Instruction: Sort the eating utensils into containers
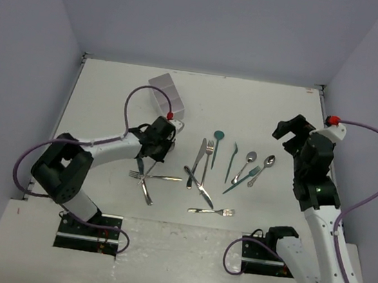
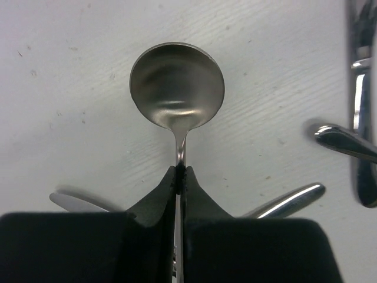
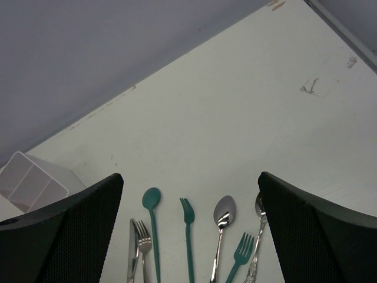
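Note:
My left gripper [image 1: 159, 142] [image 2: 179, 171] is shut on the neck of a silver spoon [image 2: 177, 85], whose bowl points away from the fingers over the white table. The white three-compartment organiser [image 1: 166, 93] stands just behind it and also shows in the right wrist view [image 3: 29, 183]. Several utensils lie in the middle: a teal spoon [image 1: 217, 145] [image 3: 151, 200], a teal fork [image 1: 232, 160] [image 3: 187, 215], silver spoons [image 1: 247, 164] [image 3: 224, 212], a knife [image 1: 197, 160] and a silver fork [image 1: 212, 211]. My right gripper [image 1: 291, 130] [image 3: 189, 177] is open and empty, raised right of them.
A crossed silver fork and knife [image 1: 148, 178] lie just in front of my left gripper; the fork's handle and the knife's tip show beside its fingers. Grey walls close the table at the back and sides. A purple cable loops over each arm.

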`<state>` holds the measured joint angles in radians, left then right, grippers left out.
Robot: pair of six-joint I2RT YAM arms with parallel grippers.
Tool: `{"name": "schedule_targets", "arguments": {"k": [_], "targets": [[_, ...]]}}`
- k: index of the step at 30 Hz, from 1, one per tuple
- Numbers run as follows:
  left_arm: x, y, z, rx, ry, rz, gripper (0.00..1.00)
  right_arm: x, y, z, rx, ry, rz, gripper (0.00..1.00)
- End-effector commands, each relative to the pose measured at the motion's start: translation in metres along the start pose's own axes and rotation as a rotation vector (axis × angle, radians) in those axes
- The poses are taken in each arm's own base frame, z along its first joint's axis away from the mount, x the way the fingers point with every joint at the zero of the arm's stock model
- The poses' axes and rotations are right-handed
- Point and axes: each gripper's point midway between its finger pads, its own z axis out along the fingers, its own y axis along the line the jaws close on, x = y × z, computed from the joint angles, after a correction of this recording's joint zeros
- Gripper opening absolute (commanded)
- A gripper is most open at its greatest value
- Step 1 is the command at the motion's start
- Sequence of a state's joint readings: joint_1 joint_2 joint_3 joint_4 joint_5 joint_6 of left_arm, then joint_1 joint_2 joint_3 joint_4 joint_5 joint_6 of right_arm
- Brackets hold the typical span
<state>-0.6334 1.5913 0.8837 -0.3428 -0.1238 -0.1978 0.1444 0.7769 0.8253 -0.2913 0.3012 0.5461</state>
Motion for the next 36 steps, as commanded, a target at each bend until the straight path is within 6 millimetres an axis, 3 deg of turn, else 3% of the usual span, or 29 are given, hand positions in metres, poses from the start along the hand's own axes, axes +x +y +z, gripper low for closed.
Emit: {"name": "schedule_targets", "arguments": {"k": [1, 5, 8, 9, 13, 16, 17, 18, 19, 20, 22, 23, 24, 30, 31, 33, 36], "targets": [[-0.056, -0.019, -0.038, 0.103, -0.229, 0.041, 0.00, -0.013, 0.000, -0.003, 0.004, -0.059, 0.011, 0.99], [-0.100, -0.020, -0.077, 0.104, -0.423, 0.023, 0.00, -0.017, 0.001, -0.007, -0.017, -0.085, 0.016, 0.99], [-0.149, 0.002, -0.114, 0.000, -0.638, -0.081, 0.00, -0.017, 0.003, -0.009, -0.042, -0.101, 0.013, 0.99], [-0.177, 0.010, -0.135, -0.031, -0.772, -0.133, 0.00, -0.018, 0.004, -0.009, -0.051, -0.110, 0.012, 0.99], [-0.240, 0.031, -0.186, -0.127, -1.035, -0.209, 0.00, -0.022, 0.008, -0.010, -0.083, -0.139, -0.007, 0.99], [-0.280, 0.052, -0.210, -0.242, -1.177, -0.211, 0.00, -0.024, 0.007, -0.009, -0.079, -0.151, -0.020, 0.99], [-0.290, 0.067, -0.212, -0.270, -1.202, -0.230, 0.00, -0.024, 0.007, -0.008, -0.076, -0.152, -0.023, 0.99], [-0.302, 0.072, -0.199, -0.270, -1.206, -0.231, 0.00, -0.024, 0.006, -0.006, -0.069, -0.151, -0.027, 0.99], [-0.320, 0.079, -0.211, -0.266, -1.255, -0.259, 0.00, -0.023, 0.005, -0.005, -0.065, -0.152, -0.030, 0.99], [-0.326, 0.099, -0.190, -0.303, -1.236, -0.275, 0.00, -0.023, 0.005, -0.003, -0.059, -0.151, -0.037, 0.99], [-0.347, 0.125, -0.199, -0.333, -1.317, -0.298, 0.00, -0.022, 0.000, 0.001, -0.028, -0.149, -0.049, 0.99], [-0.353, 0.129, -0.184, -0.335, -1.325, -0.292, 0.00, -0.023, -0.001, 0.003, -0.016, -0.152, -0.054, 0.99], [-0.363, 0.131, -0.187, -0.328, -1.352, -0.267, 0.00, -0.023, -0.004, 0.006, 0.003, -0.150, -0.063, 0.99], [-0.389, 0.153, -0.165, -0.308, -1.438, -0.150, 0.00, -0.024, -0.004, 0.014, 0.025, -0.141, -0.070, 0.99], [-0.389, 0.158, -0.150, -0.316, -1.414, -0.148, 0.00, -0.024, -0.003, 0.016, 0.028, -0.138, -0.071, 0.99], [-0.393, 0.160, -0.142, -0.323, -1.401, -0.108, 0.00, -0.025, -0.003, 0.017, 0.031, -0.136, -0.080, 0.99], [-0.381, 0.163, -0.120, -0.350, -1.361, -0.070, 0.00, -0.028, -0.005, 0.018, 0.052, -0.141, -0.088, 0.99]]}}
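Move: The left gripper already holds the ladle just below its bowl, a few centimetres above the table. The container it goes to stands about 29 cm ahead and 2 cm to the left, near its height. Close behind lie a crossed fork, some 7 cm back with no sideways offset, and a knife, 8 cm back and 4 cm left. For the idle right gripper the container is about 26 cm ahead, 45 cm left and 25 cm below. Bring the left gripper steeply up off the crossed fork and knife, keeping the fingers shut on the ladle's neck, and swing it forward about 30 cm to high above the container. Tip the wrist up by nearly 70 degrees as you go, so the fingers end pointing forward; after rising 30 cm, ease down some 4 cm. ##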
